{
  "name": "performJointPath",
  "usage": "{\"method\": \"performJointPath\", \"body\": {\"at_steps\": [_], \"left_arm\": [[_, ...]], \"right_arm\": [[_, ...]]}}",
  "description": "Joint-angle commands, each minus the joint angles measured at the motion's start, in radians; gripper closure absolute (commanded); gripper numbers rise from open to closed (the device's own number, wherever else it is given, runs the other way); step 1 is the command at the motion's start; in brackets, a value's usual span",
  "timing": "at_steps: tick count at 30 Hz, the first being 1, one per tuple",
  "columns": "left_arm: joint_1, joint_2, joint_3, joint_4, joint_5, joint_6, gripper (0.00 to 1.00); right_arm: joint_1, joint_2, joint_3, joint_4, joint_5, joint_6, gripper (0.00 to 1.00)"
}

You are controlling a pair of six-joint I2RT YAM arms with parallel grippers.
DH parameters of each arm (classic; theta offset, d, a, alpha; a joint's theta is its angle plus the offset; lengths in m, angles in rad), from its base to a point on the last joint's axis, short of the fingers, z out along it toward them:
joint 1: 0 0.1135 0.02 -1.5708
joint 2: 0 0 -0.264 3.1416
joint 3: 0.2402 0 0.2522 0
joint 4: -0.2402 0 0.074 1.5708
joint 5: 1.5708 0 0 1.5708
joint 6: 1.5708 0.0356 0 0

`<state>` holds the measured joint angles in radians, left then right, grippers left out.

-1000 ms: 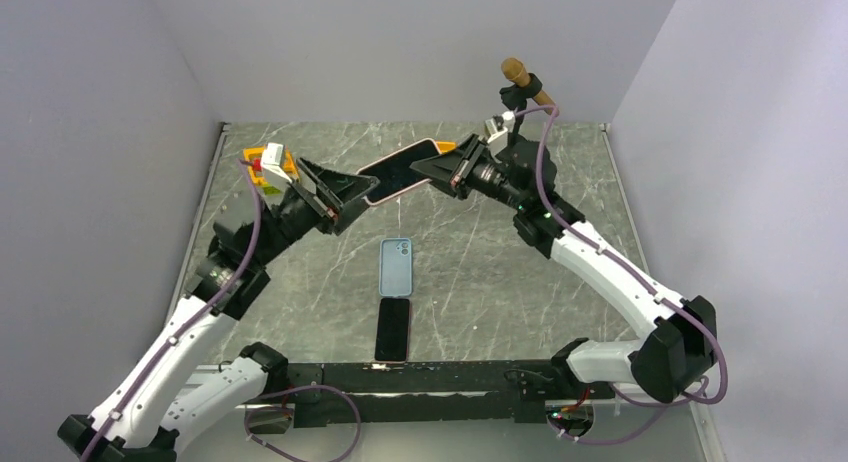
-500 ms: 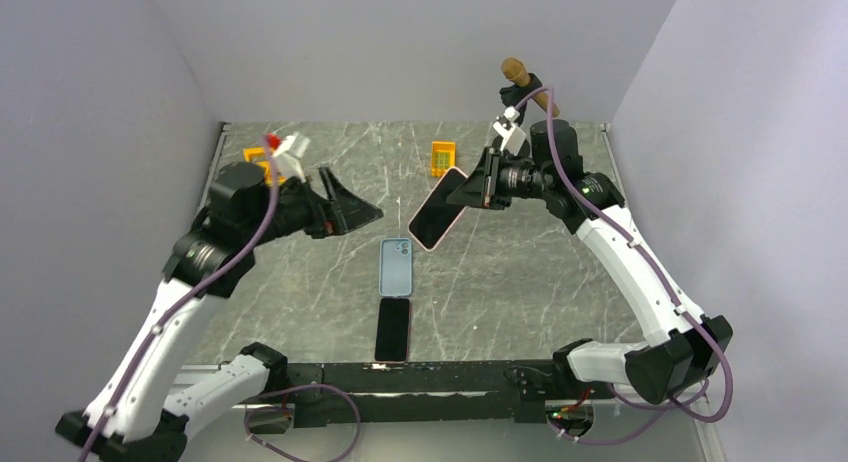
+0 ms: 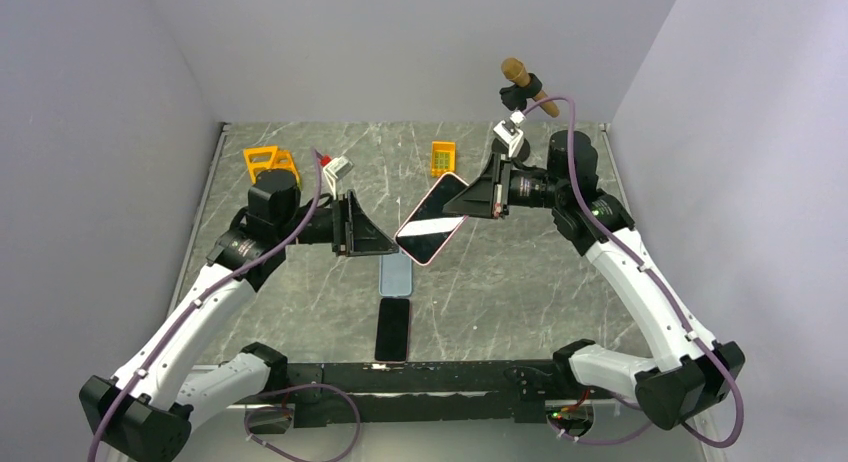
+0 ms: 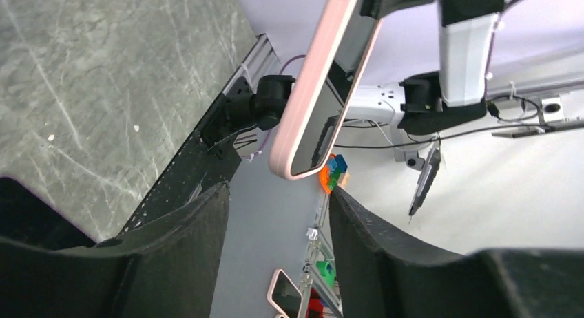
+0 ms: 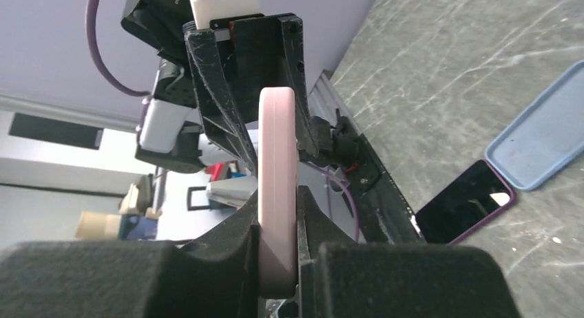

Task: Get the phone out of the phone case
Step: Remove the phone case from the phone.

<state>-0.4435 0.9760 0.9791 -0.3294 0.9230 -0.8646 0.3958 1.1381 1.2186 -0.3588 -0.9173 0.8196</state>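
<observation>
A phone in a pink phone case [image 3: 432, 218] hangs tilted in the air above the middle of the table. My right gripper [image 3: 478, 204] is shut on its upper right end. The right wrist view shows the pink edge [image 5: 277, 160] squeezed between that gripper's [image 5: 277, 228] two pads. My left gripper [image 3: 385, 240] is open at the phone's lower left end. In the left wrist view the case's bottom corner [image 4: 296, 156] sits just beyond the left gripper [image 4: 277, 194], with nothing between its fingers.
An empty blue case [image 3: 396, 274] lies on the table under the held phone, and a bare black phone [image 3: 392, 328] lies near the front edge. Orange items [image 3: 270, 162] [image 3: 443, 158] stand at the back, and a wooden-handled tool [image 3: 527, 82] is at the back right.
My right arm swung the pink-cased phone toward the front of the table. My left arm let it go, drew back, then came right to its lower end with narrower jaws.
</observation>
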Motion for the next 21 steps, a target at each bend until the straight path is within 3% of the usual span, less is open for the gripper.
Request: {"method": "performJointPath", "body": {"at_steps": [1, 6, 10, 14, 18, 21], "left_arm": [[-0.006, -0.034, -0.016, 0.181, 0.085, -0.074, 0.44], [-0.017, -0.012, 0.001, 0.2, 0.122, -0.079, 0.64], [-0.017, -0.001, 0.007, 0.24, 0.145, -0.09, 0.68], [-0.017, 0.022, -0.011, 0.387, 0.182, -0.178, 0.71], [-0.022, 0.049, -0.015, 0.511, 0.23, -0.238, 0.99], [-0.038, 0.059, -0.007, 0.651, 0.27, -0.278, 1.0]], "right_arm": [[-0.005, -0.01, -0.004, 0.22, -0.126, 0.12, 1.0], [-0.006, -0.003, -0.018, 0.298, -0.156, 0.166, 1.0], [-0.005, 0.008, -0.031, 0.327, -0.186, 0.168, 1.0], [-0.005, 0.015, -0.03, 0.337, -0.229, 0.143, 1.0], [-0.005, 0.023, -0.034, 0.398, -0.274, 0.165, 1.0], [-0.004, 0.04, -0.049, 0.458, -0.28, 0.216, 1.0]]}}
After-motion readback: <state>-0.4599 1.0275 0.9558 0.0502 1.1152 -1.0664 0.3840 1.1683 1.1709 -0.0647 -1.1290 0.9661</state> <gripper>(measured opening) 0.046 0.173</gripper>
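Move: The phone in its pink case, which the right fingers already hold, has its middle about 8 cm to the right of the open left fingers, 5 cm ahead and some 3 cm above them; its near left corner is closest. The blue phone case lies on the table about 5 cm ahead of the left hand, the black phone 10 cm back, both straight below by roughly 31 cm. From the right hand the phone's middle is 3 cm left and 1 cm back, 1 cm lower. The left fingers shut on the near left corner of the pink-cased phone, taking a pinch there as the grip effort rises. To get there the left hand rises about 4 cm, easing slightly back and right, while turning some 10 degrees clockwise with a slight roll. The right hand keeps its hold, lifting about 2.5 cm and coming slightly back as it turns counter-clockwise. ##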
